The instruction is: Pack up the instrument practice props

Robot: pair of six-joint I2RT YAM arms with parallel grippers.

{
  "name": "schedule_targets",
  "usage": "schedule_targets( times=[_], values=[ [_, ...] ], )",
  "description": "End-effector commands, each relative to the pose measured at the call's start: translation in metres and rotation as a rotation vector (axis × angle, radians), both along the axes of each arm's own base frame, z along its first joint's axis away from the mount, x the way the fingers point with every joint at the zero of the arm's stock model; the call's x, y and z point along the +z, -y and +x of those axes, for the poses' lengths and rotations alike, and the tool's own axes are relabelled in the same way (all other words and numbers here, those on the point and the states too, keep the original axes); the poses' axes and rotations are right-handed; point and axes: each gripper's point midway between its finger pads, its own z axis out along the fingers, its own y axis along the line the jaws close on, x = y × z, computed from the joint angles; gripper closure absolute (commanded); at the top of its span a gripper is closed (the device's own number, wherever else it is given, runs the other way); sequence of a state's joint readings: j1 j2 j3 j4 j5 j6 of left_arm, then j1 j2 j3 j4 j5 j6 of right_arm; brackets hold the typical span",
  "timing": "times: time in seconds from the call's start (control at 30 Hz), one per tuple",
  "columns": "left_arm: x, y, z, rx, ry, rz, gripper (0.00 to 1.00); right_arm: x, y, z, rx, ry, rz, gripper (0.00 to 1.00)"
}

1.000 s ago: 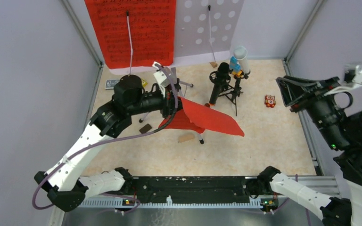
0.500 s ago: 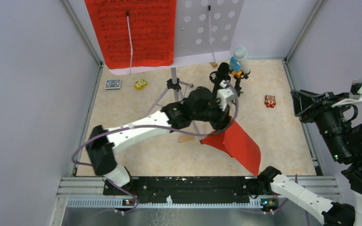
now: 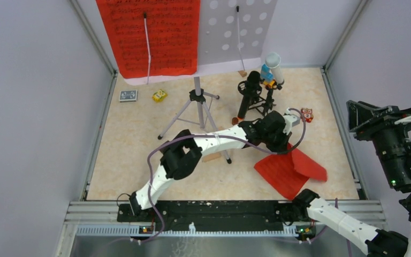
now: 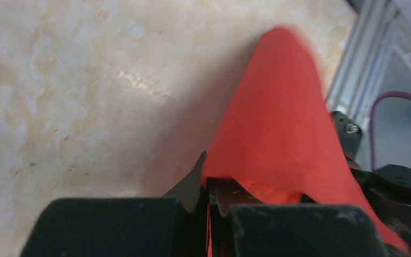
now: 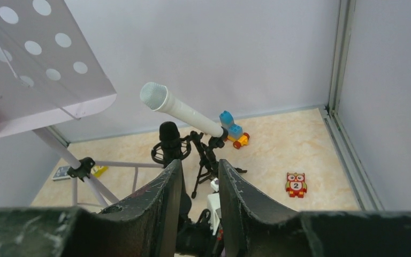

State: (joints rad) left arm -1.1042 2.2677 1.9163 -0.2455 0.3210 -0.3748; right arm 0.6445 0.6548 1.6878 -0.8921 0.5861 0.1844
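My left gripper (image 3: 285, 143) is shut on a corner of a red sheet-music page (image 3: 291, 171), which lies crumpled on the floor at the front right; the left wrist view shows the red sheet-music page (image 4: 283, 118) pinched between the closed jaws of the left gripper (image 4: 208, 179). More red pages (image 3: 147, 37) hang on the grey perforated plate (image 3: 235, 27) at the back. The silver tripod (image 3: 198, 107) stands mid-floor. The black microphone (image 3: 246, 99), small black tripod (image 3: 266, 104) and white tube (image 3: 274, 67) stand behind. My right gripper (image 3: 356, 115) hovers open and empty at the right; the wrist view shows the same right gripper (image 5: 199, 163).
A blue-and-orange toy car (image 3: 267, 75) sits by the white tube. An owl block (image 3: 306, 114) lies right of the microphone. A yellow block (image 3: 159, 96) and a small card (image 3: 128, 96) lie at the back left. A wooden block (image 3: 211, 157) rests by a tripod foot.
My left arm has swung from the centre to the front right, carrying the red page down onto the floor. My right gripper has drawn back toward the right wall.
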Motion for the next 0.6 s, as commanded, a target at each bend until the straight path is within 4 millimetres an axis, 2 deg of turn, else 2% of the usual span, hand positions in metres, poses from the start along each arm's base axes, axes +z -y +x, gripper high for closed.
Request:
schedule_targets(
  times=[0.0,0.1,0.23,0.4,0.5,0.57],
  values=[
    [0.009,0.001,0.033,0.089,0.026,-0.017,0.97,-0.008,-0.002,0.008,-0.019,-0.03,-0.043,0.68],
    [-0.002,0.002,0.042,0.086,0.027,0.001,0.87,-0.013,-0.009,0.015,-0.009,-0.046,-0.066,0.68],
    [-0.004,0.003,0.054,0.097,0.043,-0.016,0.77,-0.021,-0.016,0.022,0.002,-0.065,-0.089,0.68],
    [-0.009,-0.001,0.063,0.09,0.068,-0.008,0.45,-0.029,-0.021,0.024,0.019,-0.09,-0.092,0.67],
    [0.001,-0.002,0.058,0.055,0.085,-0.029,0.36,-0.033,-0.022,0.024,0.02,-0.101,-0.093,0.67],
    [0.016,-0.007,0.056,0.061,0.105,-0.052,0.29,-0.033,-0.02,0.024,0.013,-0.107,-0.086,0.67]
  ],
)
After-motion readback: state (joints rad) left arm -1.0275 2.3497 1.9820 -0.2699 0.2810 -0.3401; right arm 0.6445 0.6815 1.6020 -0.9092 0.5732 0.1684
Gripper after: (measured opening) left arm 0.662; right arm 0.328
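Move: The left hand still pinches the red sheet music by its far edge, low over the table. The middle of the sheet, partly folded over, is about 9 cm back from the hand, 3 cm to its right and 6 cm below. The owl card lies some 12 cm ahead and 8 cm right; the microphone stand is about 14 cm ahead and 8 cm left. The empty right hand hangs high, the sheet some 45 cm below it, 2 cm back and 2 cm right. The left hand carries the pinched edge of the red sheet forward and down towards the tabletop, sinking about 4 cm early on, then levels off and rises slightly while the fingers spread to roughly two thirds open and let go, some 5.5 cm forward in all. Meanwhile the empty right hand eases down about 3.5 cm, with a little forward and left, tipping slightly nose-down, its fingers staying part open. ##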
